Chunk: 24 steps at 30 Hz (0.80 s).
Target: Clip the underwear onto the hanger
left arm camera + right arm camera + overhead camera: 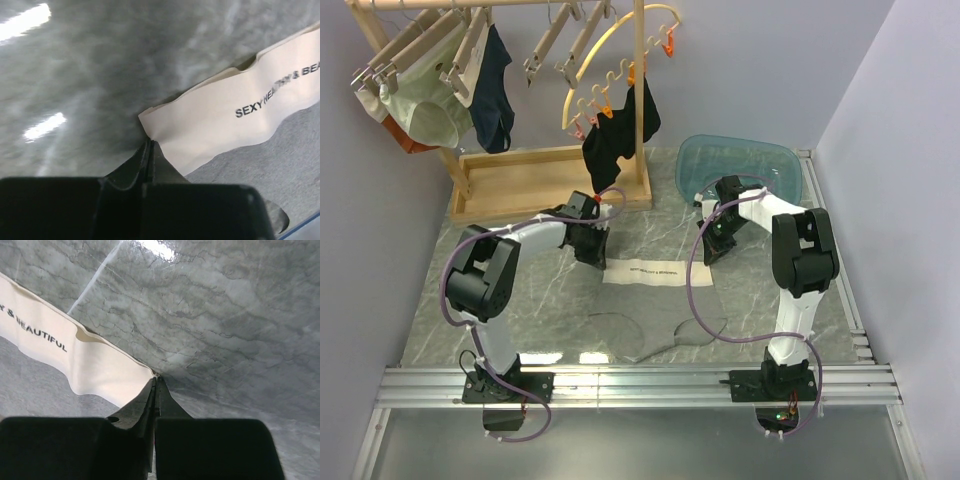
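Note:
The underwear (pixel 655 318) lies flat on the marble table, its grey body toward the near edge and its cream printed waistband (pixel 645 272) away from me. My left gripper (pixel 597 262) is shut on the waistband's left corner (pixel 150 131), fingertips pinched together (pixel 150 143). On the right corner (pixel 142 375) my right gripper (pixel 708 258) is shut the same way (pixel 156 378). The band (pixel 230 117) (pixel 95 362) runs between the two. Empty light wooden clip hangers (pixel 555 45) hang from the rack rail at the back, far from both grippers.
A wooden rack (pixel 535 180) stands at the back left, holding pale green briefs (pixel 430 112) and navy briefs (pixel 495 95). A yellow curved hanger (pixel 610 50) carries a black garment (pixel 618 140). A clear blue tub (pixel 740 165) sits back right.

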Tool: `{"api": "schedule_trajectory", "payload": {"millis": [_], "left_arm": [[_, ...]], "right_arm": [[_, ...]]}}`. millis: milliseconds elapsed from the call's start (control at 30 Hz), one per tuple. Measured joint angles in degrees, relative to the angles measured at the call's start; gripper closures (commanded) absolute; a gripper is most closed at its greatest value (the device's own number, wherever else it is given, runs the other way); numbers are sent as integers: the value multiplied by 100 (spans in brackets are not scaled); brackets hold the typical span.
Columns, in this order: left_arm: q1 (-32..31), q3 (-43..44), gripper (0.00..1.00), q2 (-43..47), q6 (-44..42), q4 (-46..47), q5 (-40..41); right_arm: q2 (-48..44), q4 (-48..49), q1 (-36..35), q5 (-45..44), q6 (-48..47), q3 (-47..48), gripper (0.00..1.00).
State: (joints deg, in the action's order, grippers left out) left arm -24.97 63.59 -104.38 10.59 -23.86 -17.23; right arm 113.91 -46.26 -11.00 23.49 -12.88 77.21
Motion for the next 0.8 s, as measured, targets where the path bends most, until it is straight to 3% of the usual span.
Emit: {"api": "schedule_trajectory", "payload": {"millis": [100, 167, 200, 233, 300, 433, 567, 667, 800], "left_arm": [[234, 0, 100, -2, 17, -20, 11], [369, -4, 100, 9, 9, -33, 20], [422, -7, 90, 11, 0, -44, 17], [450, -7, 82, 13, -42, -55, 17], [457, -4, 66, 20, -74, -72, -26], [439, -9, 59, 197, -240, -173, -92], [332, -190, 59, 1141, -737, -304, -210], [-361, -267, 60, 2133, -1296, -380, -144], [-2413, -472, 60, 2955, -1928, -286, 24]], "right_arm": [[-9, 7, -7, -37, 0, 0, 100], [-15, 13, -20, -39, 0, 2, 88], [-17, 15, -28, -33, 17, 2, 79], [-20, 15, -35, -20, 35, 11, 61], [-42, -7, -68, 55, 74, 66, 53], [-195, -46, -166, 127, 98, 308, 52], [-767, -168, -195, 264, 76, 402, 52], [-1314, -282, -195, 424, 39, 372, 54], [-1569, -437, -92, 719, 26, 293, 56]]}}
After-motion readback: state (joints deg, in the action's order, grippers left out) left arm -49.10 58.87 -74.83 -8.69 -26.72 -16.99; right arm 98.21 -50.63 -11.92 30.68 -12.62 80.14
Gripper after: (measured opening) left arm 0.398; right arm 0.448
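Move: The left gripper is already shut on the left end of the underwear's cream waistband, barely above the table, and the right gripper on its right end, some 22 cm to the left gripper's right and level with it. The grey body's middle lies about 11 cm to the left gripper's right and 10 cm back. The rack tray is roughly 17 cm ahead and 11 cm left of that gripper, while the teal basket sits about 18 cm ahead and 6 cm right of the right gripper. Draw the left gripper about 3 cm outward to the left and slightly forward with the waistband end pinched, the right gripper holding its end in place. Then open both and lift: raise the right nearly straight up, some 11 cm, and swing the left up, back and right over the underwear, fast, turning it clockwise. ##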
